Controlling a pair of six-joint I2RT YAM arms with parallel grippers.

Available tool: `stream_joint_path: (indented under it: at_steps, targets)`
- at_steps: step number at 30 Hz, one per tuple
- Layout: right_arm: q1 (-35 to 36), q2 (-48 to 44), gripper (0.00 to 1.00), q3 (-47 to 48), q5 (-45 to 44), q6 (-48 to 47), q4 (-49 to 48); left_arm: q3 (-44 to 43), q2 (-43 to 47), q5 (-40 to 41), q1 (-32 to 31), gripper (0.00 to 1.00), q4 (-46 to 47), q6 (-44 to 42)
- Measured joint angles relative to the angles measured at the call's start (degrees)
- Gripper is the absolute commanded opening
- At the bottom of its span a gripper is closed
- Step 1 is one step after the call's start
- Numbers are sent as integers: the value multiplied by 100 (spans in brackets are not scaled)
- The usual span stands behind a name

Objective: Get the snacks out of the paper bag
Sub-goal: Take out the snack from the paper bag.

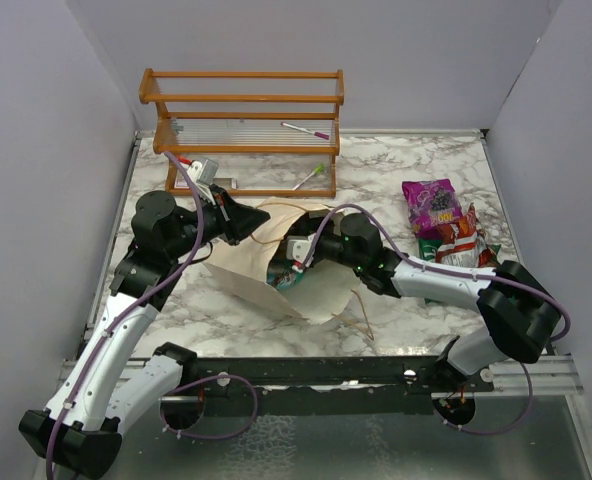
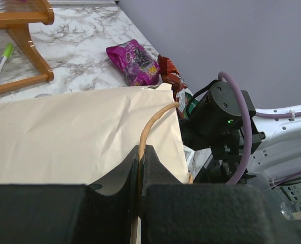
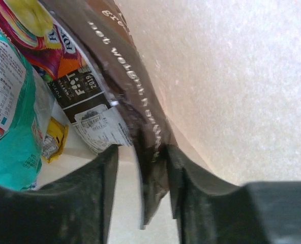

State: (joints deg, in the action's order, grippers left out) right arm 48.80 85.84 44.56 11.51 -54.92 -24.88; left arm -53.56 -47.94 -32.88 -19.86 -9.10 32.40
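The cream paper bag (image 1: 321, 290) lies on its side in the middle of the table, its mouth facing right. My left gripper (image 1: 259, 222) is shut on the bag's tan string handle (image 2: 151, 122) and holds the mouth up. My right gripper (image 1: 288, 268) is inside the bag. Its jaws stand apart around the edge of a dark brown snack packet (image 3: 135, 101), which touches the right finger, with a gap on the left. Teal (image 3: 10, 127), red-orange (image 3: 38, 30) and yellow (image 3: 54, 140) packets lie deeper in. A purple packet (image 1: 431, 203) and a red one (image 1: 458, 238) lie outside, to the right.
A wooden rack (image 1: 244, 130) with pens stands at the back left, just behind the left gripper. The bag's other string handle (image 1: 361, 318) trails toward the front rail. Purple walls close in the table on three sides.
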Motion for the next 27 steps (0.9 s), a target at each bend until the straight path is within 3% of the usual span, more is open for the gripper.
stream_joint_path:
  at_steps: [8,16,27]
  targets:
    - [20,31,2,96,164,330,-4,-2,0,37,0,0,-39,-26]
    - [74,-170,1,111,297,1178,138,-42,0,262,0,0,-162,-44]
    - [81,-1576,1,-212,317,2743,299,-44,4,717,-2,0,-378,-44]
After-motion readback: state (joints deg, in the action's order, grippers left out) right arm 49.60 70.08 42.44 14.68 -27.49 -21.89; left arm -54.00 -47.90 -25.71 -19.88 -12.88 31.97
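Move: Inside the tipped bag, the black packet already has its near edge between the right hand's half-open fingers; its middle lies about 6 cm to their left, 1 cm forward and 2 cm lower. The teal packet is some 7 cm back, 3 cm left and 6 cm below that hand, the fruit-printed packet roughly 9 cm left, 3 cm back and 5 cm down. From the left hand, still on the handle, the black packet is about 5 cm forward, 2 cm right and 19 cm below. Closing on the black packet's edge while creeping about 1 cm left, the right hand pinches it, then pulls up roughly 7 cm and back 5 towards the bag's mouth, rolling some 25 degrees clockwise as seen along its fingers. The left hand keeps its grip on the handle, easing a little forward, left and down. ##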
